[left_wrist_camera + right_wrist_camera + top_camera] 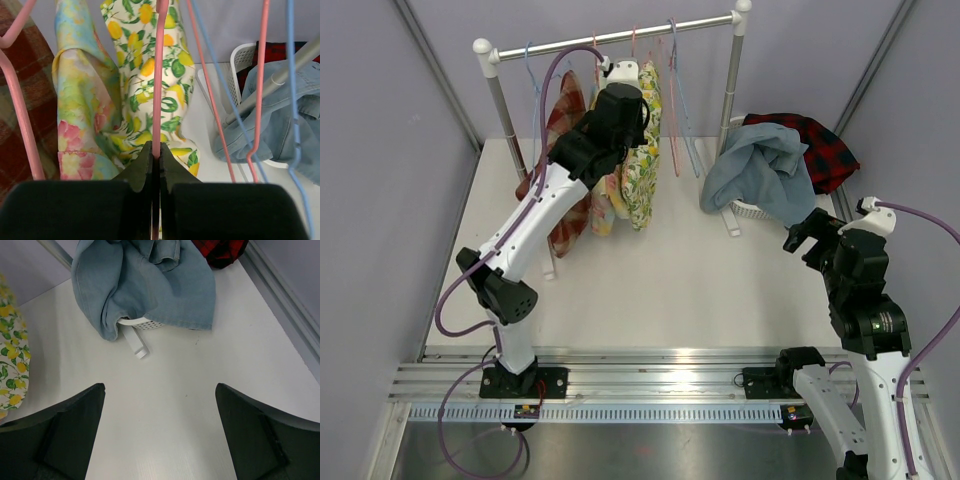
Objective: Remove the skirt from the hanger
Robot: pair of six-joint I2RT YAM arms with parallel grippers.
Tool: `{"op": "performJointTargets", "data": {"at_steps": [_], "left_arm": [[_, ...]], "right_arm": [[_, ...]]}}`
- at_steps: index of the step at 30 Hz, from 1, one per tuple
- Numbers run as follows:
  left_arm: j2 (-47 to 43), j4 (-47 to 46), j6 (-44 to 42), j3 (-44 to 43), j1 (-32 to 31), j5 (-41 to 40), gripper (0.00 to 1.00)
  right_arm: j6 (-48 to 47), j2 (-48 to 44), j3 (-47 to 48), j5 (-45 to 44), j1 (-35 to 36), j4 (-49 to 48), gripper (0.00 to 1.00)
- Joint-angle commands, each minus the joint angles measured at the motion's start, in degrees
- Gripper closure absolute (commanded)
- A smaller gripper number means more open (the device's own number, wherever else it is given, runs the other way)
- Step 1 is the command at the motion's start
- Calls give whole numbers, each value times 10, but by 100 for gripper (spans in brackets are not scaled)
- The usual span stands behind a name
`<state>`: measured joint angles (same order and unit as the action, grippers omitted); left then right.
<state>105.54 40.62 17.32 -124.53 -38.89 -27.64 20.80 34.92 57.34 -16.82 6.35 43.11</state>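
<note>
A lemon-print skirt [137,90] hangs from a pink hanger [160,75] on the rail [620,36]. My left gripper [156,150] is up at the rail and shut on that hanger's thin pink wire, just above the skirt. In the top view the left gripper [625,85] sits over the top of the skirt [642,170]. My right gripper [803,235] hovers over the bare table at the right, near the basket. In its wrist view the right gripper [160,395] is open with nothing between its fingers.
A red plaid garment [565,120] and a pastel floral one [80,100] hang left of the skirt. Bare pink [260,75] and blue [292,75] hangers hang to its right. A white basket [750,208] holds denim [760,165] and red-black plaid cloth [820,145].
</note>
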Motion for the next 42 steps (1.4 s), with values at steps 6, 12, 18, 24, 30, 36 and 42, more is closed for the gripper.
{"op": "performJointTargets", "data": {"at_steps": [6,12,18,24,30,36,42], "left_arm": [[-58,14,-25,-76,-19,-1,100],[-68,47,-36,-135,-66,-37,100],[-75,45,-28,-128,-80,-58,100],[-62,22,-40,-130,-80,-87,100],[-93,34,-39,-70,-80,-85,100],[-176,-13,-46,63,-80,-96,100],[-199,-20,-36,99,-80,-83,100]], "right_arm": [[-30,-35,38,96,2,-73,1],[-62,66,145,184,2,-57,2],[-69,122,230,214,15,-38,1],[-123,307,315,51,163,29,0],[-77,323,264,-45,412,-35,1],[55,377,76,-68,516,-110,1],[137,478,16,-11,519,-189,0]]}}
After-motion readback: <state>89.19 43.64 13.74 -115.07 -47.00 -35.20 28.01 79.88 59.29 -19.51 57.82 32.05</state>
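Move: The left hand already pinches the near arm of the lemon skirt's pink hanger. The lemon skirt's middle hangs about 7 cm ahead of it, 1 cm to its left and 14 cm below. The floral skirt hangs some 6 cm left of the lemon skirt, level with it, and an empty pink hanger about 7 cm to its right. From the right hand the lemon skirt is roughly 28 cm ahead, 31 cm left and 4 cm lower. Up and back by about 10 and 7 cm, the left hand draws the gripped hanger, fingers tipping upward, then sinks some 5 cm while edging left and keeping its grip. The right hand, open and empty, rises and swings left nearly 30 cm, turning counter-clockwise some 45 degrees, then plunges over the fallen lemon skirt, fingers pitching down. ##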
